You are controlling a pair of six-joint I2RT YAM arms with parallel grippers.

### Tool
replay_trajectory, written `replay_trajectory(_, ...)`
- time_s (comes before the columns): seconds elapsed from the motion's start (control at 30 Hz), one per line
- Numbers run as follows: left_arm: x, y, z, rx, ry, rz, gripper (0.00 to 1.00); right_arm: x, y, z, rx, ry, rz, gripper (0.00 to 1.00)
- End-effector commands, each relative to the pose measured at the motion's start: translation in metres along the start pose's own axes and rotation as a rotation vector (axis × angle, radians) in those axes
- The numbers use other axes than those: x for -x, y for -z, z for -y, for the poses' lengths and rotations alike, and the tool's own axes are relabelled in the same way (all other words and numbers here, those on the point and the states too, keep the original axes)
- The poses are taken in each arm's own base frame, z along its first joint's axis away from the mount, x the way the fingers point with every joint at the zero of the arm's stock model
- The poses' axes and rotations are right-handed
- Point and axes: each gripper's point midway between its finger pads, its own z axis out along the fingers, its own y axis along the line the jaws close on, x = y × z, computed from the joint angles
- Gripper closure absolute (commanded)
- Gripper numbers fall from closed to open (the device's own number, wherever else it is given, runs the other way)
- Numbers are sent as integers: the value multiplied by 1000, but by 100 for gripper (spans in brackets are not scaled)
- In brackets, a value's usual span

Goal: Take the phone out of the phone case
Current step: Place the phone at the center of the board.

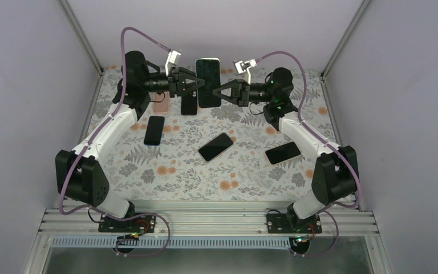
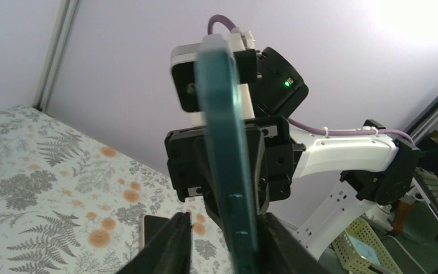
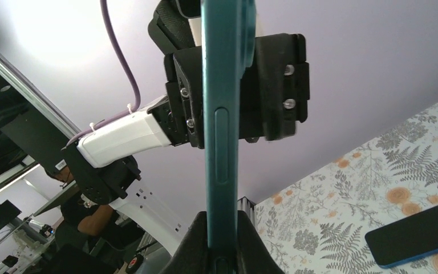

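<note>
The phone in its teal case (image 1: 208,83) is held upright in the air above the far middle of the table, screen towards the top camera. In the right wrist view the case (image 3: 221,137) shows edge-on, and my right gripper (image 3: 222,222) is shut on its lower edge. In the left wrist view the teal case (image 2: 228,171) stands between the fingers of my left gripper (image 2: 226,222), which is open: the right finger (image 2: 279,245) lies against the case and the left finger (image 2: 171,245) stands apart from it. From above, the left gripper (image 1: 201,85) and right gripper (image 1: 218,91) face each other across the phone.
Several other phones lie on the floral tablecloth: a black one (image 1: 154,130) at the left, one (image 1: 215,146) in the middle, one (image 1: 283,152) at the right, and a pink one (image 1: 161,104) and a dark one (image 1: 189,105) under the left arm. Walls enclose the table.
</note>
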Motion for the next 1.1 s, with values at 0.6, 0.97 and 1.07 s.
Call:
replay_trajectory(0.6,-77,37,-47,153,133,-99,98,-20,14,13,-61,51,-42,19)
replay_trajectory(0.97,-156,66,-75,219,291,-211,98,-28,19,15,-112,75,-58,1)
replay_trajectory(1.07,-178,77,-93,261,371,-227,98,-27,20,13,-117,84,-57,1)
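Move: The teal-edged phone, held upright in my right hand, has its middle about 2 cm to the right of my left hand point, level with it in reach and height; its left edge stands between the open left fingers. From my right hand that middle is about 3 cm left, 1 cm ahead and 2 cm up. Some 35 cm below my left hand, a white-rimmed phone lies about 4 cm right, straight below in reach; the black case lies about 24 cm ahead and 8 cm left, a blue-edged phone 8 cm ahead and 23 cm left. I shut my left fingers on the phone's left edge, then open my right fingers wide so they let go of the other edge, while that hand sinks about 4 cm. My left hand carries the phone down some 17 cm towards the table and about 6 cm left, fingertips dipping and the wrist rolling the phone's top forward. ##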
